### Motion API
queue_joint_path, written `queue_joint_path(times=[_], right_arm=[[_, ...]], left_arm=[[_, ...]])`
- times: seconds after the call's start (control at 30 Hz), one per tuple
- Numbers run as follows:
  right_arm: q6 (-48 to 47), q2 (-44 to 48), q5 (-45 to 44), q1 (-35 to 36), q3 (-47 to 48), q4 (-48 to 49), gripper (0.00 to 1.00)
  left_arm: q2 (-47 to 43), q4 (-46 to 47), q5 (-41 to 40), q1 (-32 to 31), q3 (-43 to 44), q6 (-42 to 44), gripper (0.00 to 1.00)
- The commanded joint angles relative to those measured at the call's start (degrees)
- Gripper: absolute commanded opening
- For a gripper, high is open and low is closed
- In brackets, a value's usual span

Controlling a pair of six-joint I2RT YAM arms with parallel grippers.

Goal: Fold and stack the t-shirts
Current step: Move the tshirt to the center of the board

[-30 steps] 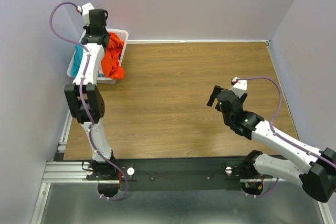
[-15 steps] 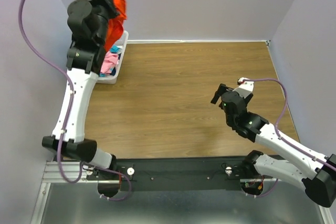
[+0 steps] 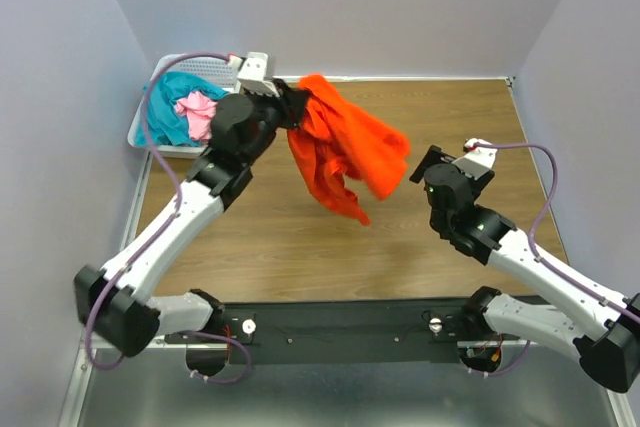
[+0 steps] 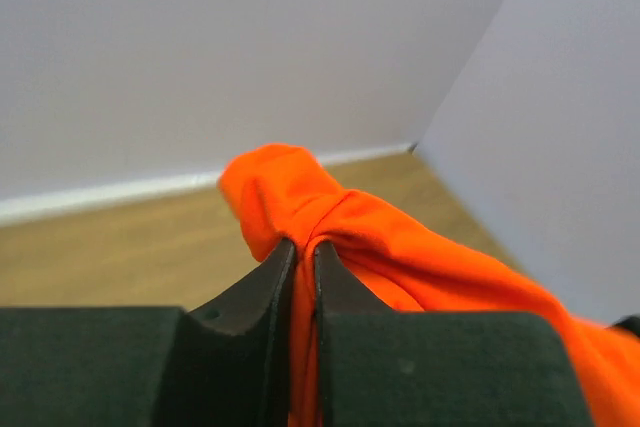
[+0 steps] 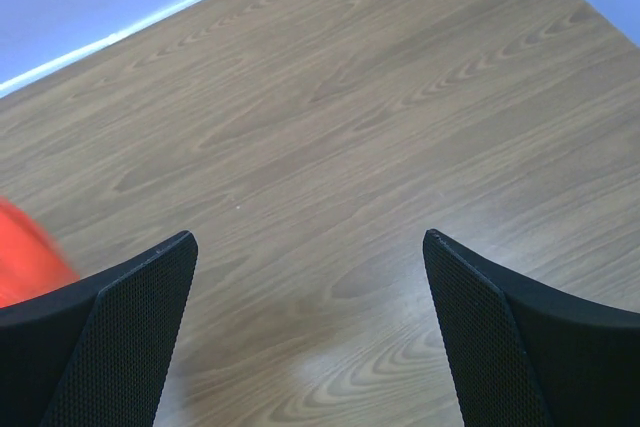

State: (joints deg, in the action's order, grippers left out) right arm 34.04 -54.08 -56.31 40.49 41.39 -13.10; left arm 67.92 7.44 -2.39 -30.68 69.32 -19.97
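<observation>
A bright orange t-shirt (image 3: 345, 152) hangs bunched in the air above the middle of the wooden table, flaring out to the right. My left gripper (image 3: 290, 105) is shut on its upper left end. In the left wrist view the orange t-shirt (image 4: 400, 247) is pinched between the nearly closed jaws of the left gripper (image 4: 303, 244). A teal t-shirt (image 3: 170, 112) and a pink t-shirt (image 3: 195, 107) lie in the basket. My right gripper (image 3: 438, 169) hovers open to the right of the orange cloth. In its wrist view the right gripper (image 5: 310, 247) holds nothing, and a bit of orange t-shirt (image 5: 25, 257) shows at the left edge.
The white slatted basket (image 3: 200, 67) stands at the table's back left corner against the wall. Walls close in the table (image 3: 300, 237) at the back, left and right. A black rail (image 3: 340, 322) carries both arm bases along the near edge.
The left arm has lifted the orange t-shirt out of the basket, swung up high, then come down and right over the table. The teal and pink shirts now show. The right gripper edged right.
</observation>
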Motion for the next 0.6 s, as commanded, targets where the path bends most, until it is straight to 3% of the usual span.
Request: queue_joint_path(times=[0.0, 0.03, 0.07, 0.1, 0.23, 0.4, 0.57], right_arm=[[-0.6, -1.5, 2.1, -0.2, 1.9, -3.3, 1.0], [-0.4, -1.9, 3.6, -0.2, 1.7, -3.7, 1.0], [0.3, -2.4, 6.4, -0.2, 1.2, -4.4, 1.0], [0.5, -2.4, 8.2, -0.2, 0.9, -4.6, 1.0], [-0.3, -4.3, 17.7, -0.2, -0.2, -4.8, 1.0], [-3.4, -9.4, 32.1, -0.2, 0.4, -4.7, 1.0], [-3.5, -14.4, 45.8, 1.0, -0.5, -0.3, 1.0]], left_arm=[[8.7, -4.2, -8.5, 0.2, -3.5, -6.7, 0.41], [10.6, -6.2, -9.5, 0.2, -3.3, -7.5, 0.55], [14.3, -10.2, -10.9, 0.3, -2.6, -8.6, 0.82], [15.7, -11.7, -11.4, 0.3, -2.4, -9.0, 0.96], [18.5, -16.3, -14.6, 0.3, -4.4, -12.5, 0.98], [13.2, -13.8, -9.0, 0.0, -13.2, -16.1, 0.98], [5.5, -13.9, -8.8, -1.8, -24.0, -21.6, 0.98]])
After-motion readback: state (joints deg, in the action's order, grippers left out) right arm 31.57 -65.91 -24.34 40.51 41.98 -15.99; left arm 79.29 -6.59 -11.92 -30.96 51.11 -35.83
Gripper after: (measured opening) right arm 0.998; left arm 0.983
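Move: The left hand still grips the orange t-shirt high up; its hanging middle is about 7 cm to the right and 15 below. The board centre lies some 6 cm right, 4 back and 41 below this hand, the basket about 33 cm left, 19 ahead and 37 below. From the right hand the board centre is roughly 19 cm left, 2 ahead and 21 below, the t-shirt's middle 18 left, 6 ahead and 5 above. Left hand opens, releasing the t-shirt, and sinks about 28 cm; the open right heads left and down towards it. ##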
